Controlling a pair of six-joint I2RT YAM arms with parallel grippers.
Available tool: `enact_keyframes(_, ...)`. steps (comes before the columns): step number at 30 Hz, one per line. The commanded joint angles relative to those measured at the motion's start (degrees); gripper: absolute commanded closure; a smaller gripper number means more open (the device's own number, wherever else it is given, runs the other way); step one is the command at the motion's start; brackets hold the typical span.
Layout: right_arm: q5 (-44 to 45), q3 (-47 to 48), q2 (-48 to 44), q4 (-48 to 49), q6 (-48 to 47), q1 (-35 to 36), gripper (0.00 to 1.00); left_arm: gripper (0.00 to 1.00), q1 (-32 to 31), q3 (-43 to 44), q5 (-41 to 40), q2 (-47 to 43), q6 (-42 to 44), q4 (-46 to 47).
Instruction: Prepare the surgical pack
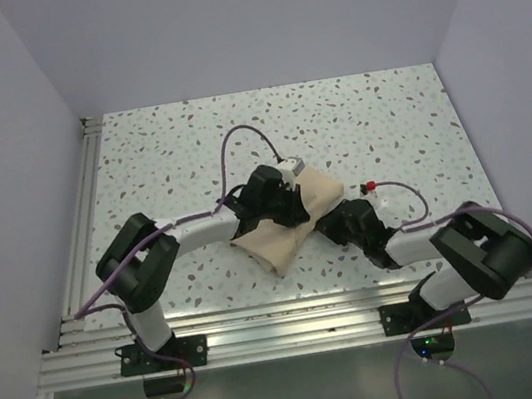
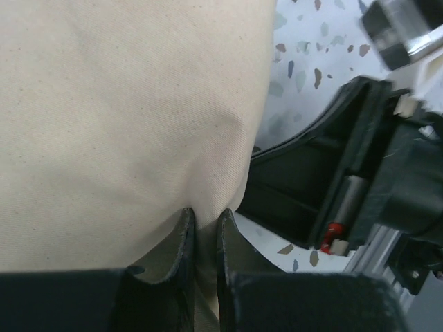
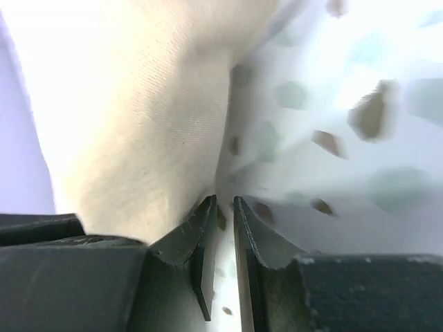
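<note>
The surgical pack (image 1: 295,223) lies as a tan cloth bundle in the middle of the speckled table (image 1: 385,120); its contents are hidden inside. My left gripper (image 1: 284,200) rests on top of the bundle. In the left wrist view the left gripper (image 2: 205,218) is shut on a pinched fold of the tan cloth (image 2: 118,117). My right gripper (image 1: 338,220) sits at the bundle's right edge. In the right wrist view the right gripper (image 3: 223,204) stands slightly open beside the cloth (image 3: 138,124), with only table showing in the narrow gap.
An aluminium rail (image 1: 295,318) runs along the near edge and another rail (image 1: 78,229) along the left side. White walls close in the table on three sides. The right arm's black body (image 2: 360,173) is close to the left gripper.
</note>
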Motion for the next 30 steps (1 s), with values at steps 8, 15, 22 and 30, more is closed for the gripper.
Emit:
enact_keyframes(8,17.4,10.2,-24.7,-52.5,-8.9,-0.9,0.78,1.0,-3.7,-6.0,-14.4,-1.1,1.0,8.0)
enact_keyframes(15,22.2,16.6,-30.6,-59.6,-15.5,-1.1,0.36,0.65,-6.6,-5.1,-20.8,-7.1,3.4,3.6)
enact_keyframes(22,14.9,26.4,-25.4,-57.5,-24.2,-3.1,0.3,0.43,-8.0,-5.1,-24.2,-12.9,4.7,-1.1)
enact_keyframes(30,4.5,34.9,-13.0,-58.2,-24.9,-4.9,0.24,0.37,-12.0,-8.8,-32.7,-20.9,10.5,-6.2)
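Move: The left hand has a fold of the wrapped surgical pack between its nearly shut fingers; the pack's middle lies roughly 2 cm to its left, 1 cm ahead and 3 cm lower. For the right hand, low by the pack's right edge, that middle is about 7 cm left, 1 cm ahead and slightly higher. The pack's far end is some 10 cm ahead of the right hand and 2 cm to its right. Down about 1 cm goes the left hand, still pinching the fold, then it pauses, opens and backs off up, left and slightly back, its fingers swinging forward. The right hand sweeps right and up away from the pack's right edge, rolling its left side down nearly 30 degrees, opens wide, then climbs on and turns forward and back left above the edge, ending about 11 cm higher. ##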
